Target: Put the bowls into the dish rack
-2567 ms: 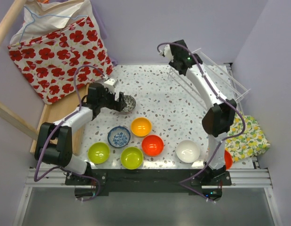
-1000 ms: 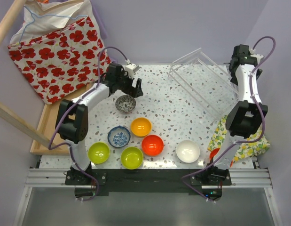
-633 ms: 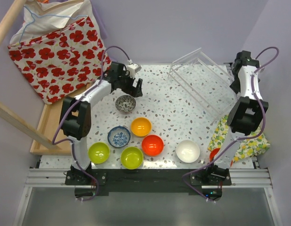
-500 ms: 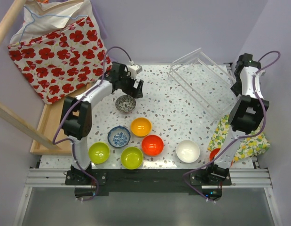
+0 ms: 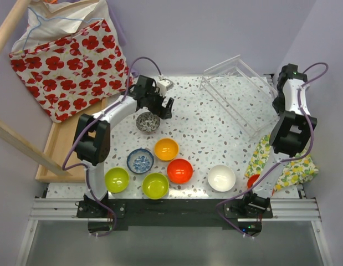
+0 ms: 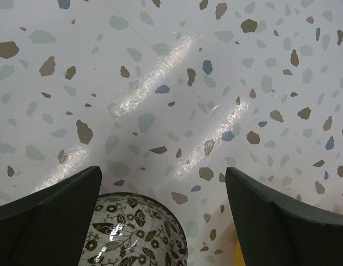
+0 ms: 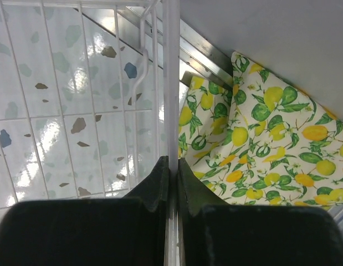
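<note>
The dish rack, a white wire basket, sits tilted at the back right. My right gripper is at its right edge. In the right wrist view that gripper is shut on the rack's rim wire. My left gripper hovers open just beyond the grey-patterned bowl, which shows low between its fingers in the left wrist view. Near the front lie the blue-patterned, orange-yellow, red-orange, white and two lime green bowls.
A lemon-print cloth lies at the right edge beside the rack, with a red-orange bowl partly hidden by the right arm. A flat wooden tray and a red-flowered bag stand on the left.
My right gripper has closed on the rack's rim wire and the rack has shifted a little. My left gripper has drifted slightly right, still open.
</note>
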{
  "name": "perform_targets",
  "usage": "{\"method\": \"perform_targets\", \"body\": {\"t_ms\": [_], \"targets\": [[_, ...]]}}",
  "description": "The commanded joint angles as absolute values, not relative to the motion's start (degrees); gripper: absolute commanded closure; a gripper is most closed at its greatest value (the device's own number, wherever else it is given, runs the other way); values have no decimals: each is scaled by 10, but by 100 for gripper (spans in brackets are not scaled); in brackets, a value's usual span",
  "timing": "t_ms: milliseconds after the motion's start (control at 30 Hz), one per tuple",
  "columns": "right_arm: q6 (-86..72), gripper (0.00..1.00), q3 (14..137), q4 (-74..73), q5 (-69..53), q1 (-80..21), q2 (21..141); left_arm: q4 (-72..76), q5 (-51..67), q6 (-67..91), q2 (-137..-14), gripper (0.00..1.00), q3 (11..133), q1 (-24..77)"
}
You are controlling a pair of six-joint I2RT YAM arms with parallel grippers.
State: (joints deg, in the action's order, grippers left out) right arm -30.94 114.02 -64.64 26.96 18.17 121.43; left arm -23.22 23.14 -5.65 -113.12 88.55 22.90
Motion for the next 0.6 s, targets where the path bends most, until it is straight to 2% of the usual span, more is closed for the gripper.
{"method": "perform_targets", "body": {"t_ms": [0,433,567], "targets": [[-296,100,1171,-630,282,162,1153,-220,229,-60,-1104,1,873,233],[-237,100,1143,-590,288,94,1085,-184,236,-53,-1055,1,809,233],[-221,100,1133,-572,248,92,1078,-175,234,-49,-1038,1,775,233]]}}
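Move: In the right hand's shut fingers is already the dish rack's top rail at its right-hand end; the rack's middle lies about 18 cm left, 7 cm farther out and 6 cm below, and the lemon cloth some 20 cm back, 3 cm left, 12 cm down. The open left hand has the patterned bowl about 8 cm left, 4 cm back and 8 cm below, and the yellow bowl 15 cm straight back at that same depth. Keeping its pinch on the dish rack's rail, the right hand pulls up about 7 cm and left 5 cm, with a smaller reach forward, speeding up as it goes away from the lemon cloth; the wrist turns some 10 degrees counter-clockwise and tilts the fingertips outward. The left hand, wide open, eases about 3 cm back towards the patterned bowl, dipping slightly before rising again. ##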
